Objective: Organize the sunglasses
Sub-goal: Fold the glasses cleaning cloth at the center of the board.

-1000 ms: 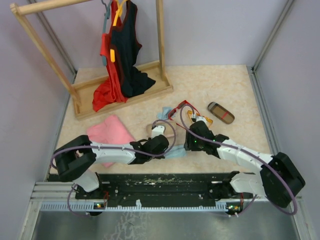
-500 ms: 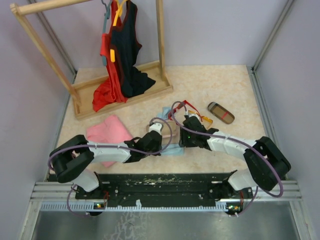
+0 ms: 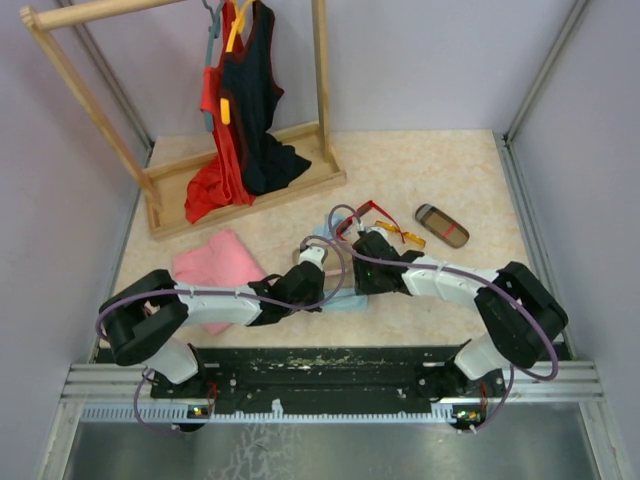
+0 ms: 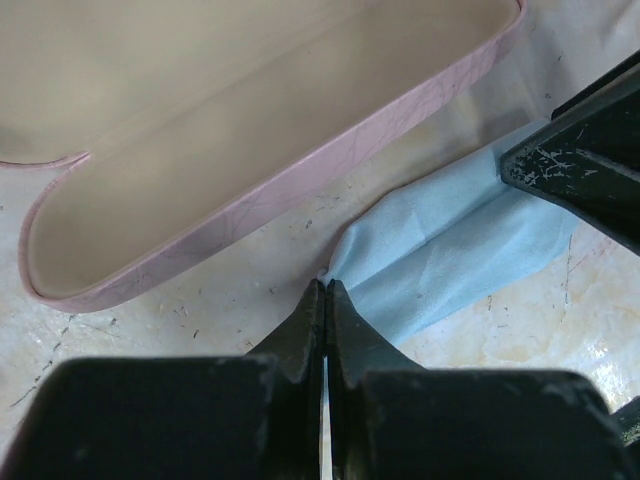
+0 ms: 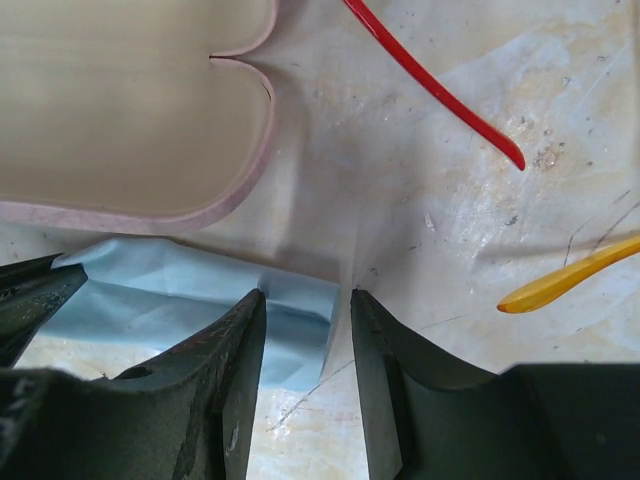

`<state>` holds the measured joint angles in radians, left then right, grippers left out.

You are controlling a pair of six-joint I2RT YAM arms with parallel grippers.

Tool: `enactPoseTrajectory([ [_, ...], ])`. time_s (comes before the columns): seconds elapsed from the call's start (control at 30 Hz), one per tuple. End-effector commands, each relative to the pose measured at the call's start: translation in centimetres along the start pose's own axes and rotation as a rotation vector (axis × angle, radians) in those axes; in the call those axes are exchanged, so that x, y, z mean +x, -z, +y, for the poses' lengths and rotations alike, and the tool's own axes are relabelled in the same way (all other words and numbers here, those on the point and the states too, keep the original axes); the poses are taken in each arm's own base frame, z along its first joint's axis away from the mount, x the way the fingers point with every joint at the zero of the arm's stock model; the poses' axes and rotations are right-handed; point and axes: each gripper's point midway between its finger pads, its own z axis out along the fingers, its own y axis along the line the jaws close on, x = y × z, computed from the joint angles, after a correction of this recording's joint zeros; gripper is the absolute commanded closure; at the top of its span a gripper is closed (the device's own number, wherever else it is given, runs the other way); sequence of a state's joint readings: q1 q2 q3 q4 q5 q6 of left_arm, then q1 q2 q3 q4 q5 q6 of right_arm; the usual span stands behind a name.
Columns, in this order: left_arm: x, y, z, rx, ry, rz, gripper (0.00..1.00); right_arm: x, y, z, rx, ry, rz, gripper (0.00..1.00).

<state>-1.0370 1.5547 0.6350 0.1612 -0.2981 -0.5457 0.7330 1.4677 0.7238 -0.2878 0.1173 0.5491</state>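
Observation:
The red sunglasses (image 3: 376,209) and the orange-yellow sunglasses (image 3: 402,234) lie together behind my right arm. The right wrist view shows only a red temple (image 5: 430,85) and an orange temple tip (image 5: 560,283). My left gripper (image 4: 326,285) (image 3: 322,296) is shut on the corner of a light blue cloth (image 4: 450,250) lying on the table. My right gripper (image 5: 307,300) (image 3: 360,285) stands open, its fingers straddling the other end of that cloth (image 5: 170,290). An open pink case (image 4: 300,190) (image 5: 120,110) lies just beyond the cloth, nothing in the part that shows.
A brown red-striped case (image 3: 441,225) lies at the right. A second blue cloth (image 3: 325,222) sits behind the arms. A pink cloth (image 3: 222,265) lies at the left. A wooden clothes rack (image 3: 240,190) with hanging garments stands at the back left.
My right arm has swung left and come down over the blue cloth's end, its jaws narrowing a little. My left gripper stays shut on the cloth's corner.

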Motion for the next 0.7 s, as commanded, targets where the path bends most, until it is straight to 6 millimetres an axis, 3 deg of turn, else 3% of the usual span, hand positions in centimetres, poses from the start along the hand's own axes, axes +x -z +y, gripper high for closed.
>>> enactPoseTrajectory([
  [0.0,-0.4,0.3,-0.1,0.013,0.01,-0.014,1.0,-0.7,0.0,0.6,0.019,0.02,0.002,0.6],
  [0.3,-0.4,0.3,-0.4,0.023,0.01,-0.01,1.0,1.1,-1.3,0.5,0.064,0.066,0.088,0.64],
  [0.4,-0.4,0.2,-0.4,0.025,0.009,-0.009,1.0,2.1,-1.6,0.5,0.064,0.078,0.123,0.72],
  [0.57,-0.3,0.1,-0.5,0.025,0.01,-0.005,1.0,3.2,-1.8,0.6,0.041,0.071,0.148,0.99],
  [0.67,-0.3,0.1,-0.5,0.025,0.016,-0.005,1.0,3.1,-1.6,0.7,0.025,0.066,0.132,1.0],
])
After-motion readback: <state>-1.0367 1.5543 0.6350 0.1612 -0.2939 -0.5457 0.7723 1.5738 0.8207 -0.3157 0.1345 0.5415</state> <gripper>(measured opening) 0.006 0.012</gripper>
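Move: From the right hand, open low over the far right corner of the cleaning cloth, the middle of the folded cloth lies about 5 cm left, 2 cm back and just below. The open pink case is some 10 cm left and 7 cm ahead of the right hand; the red glasses are about 14 cm ahead and 4 cm right. From the left hand, shut at the cloth's left end, the cloth's middle is about 5 cm right and 1 cm ahead. The right hand slides about 2 cm to the left, edging slightly forward and barely sinking, along the cloth's far edge towards the left fingers, and late in the move shuts its fingers from under half open to fully closed, pinching the cloth's far right corner. The left hand stays put throughout, its closed fingers still holding the cloth's left end at the table. ##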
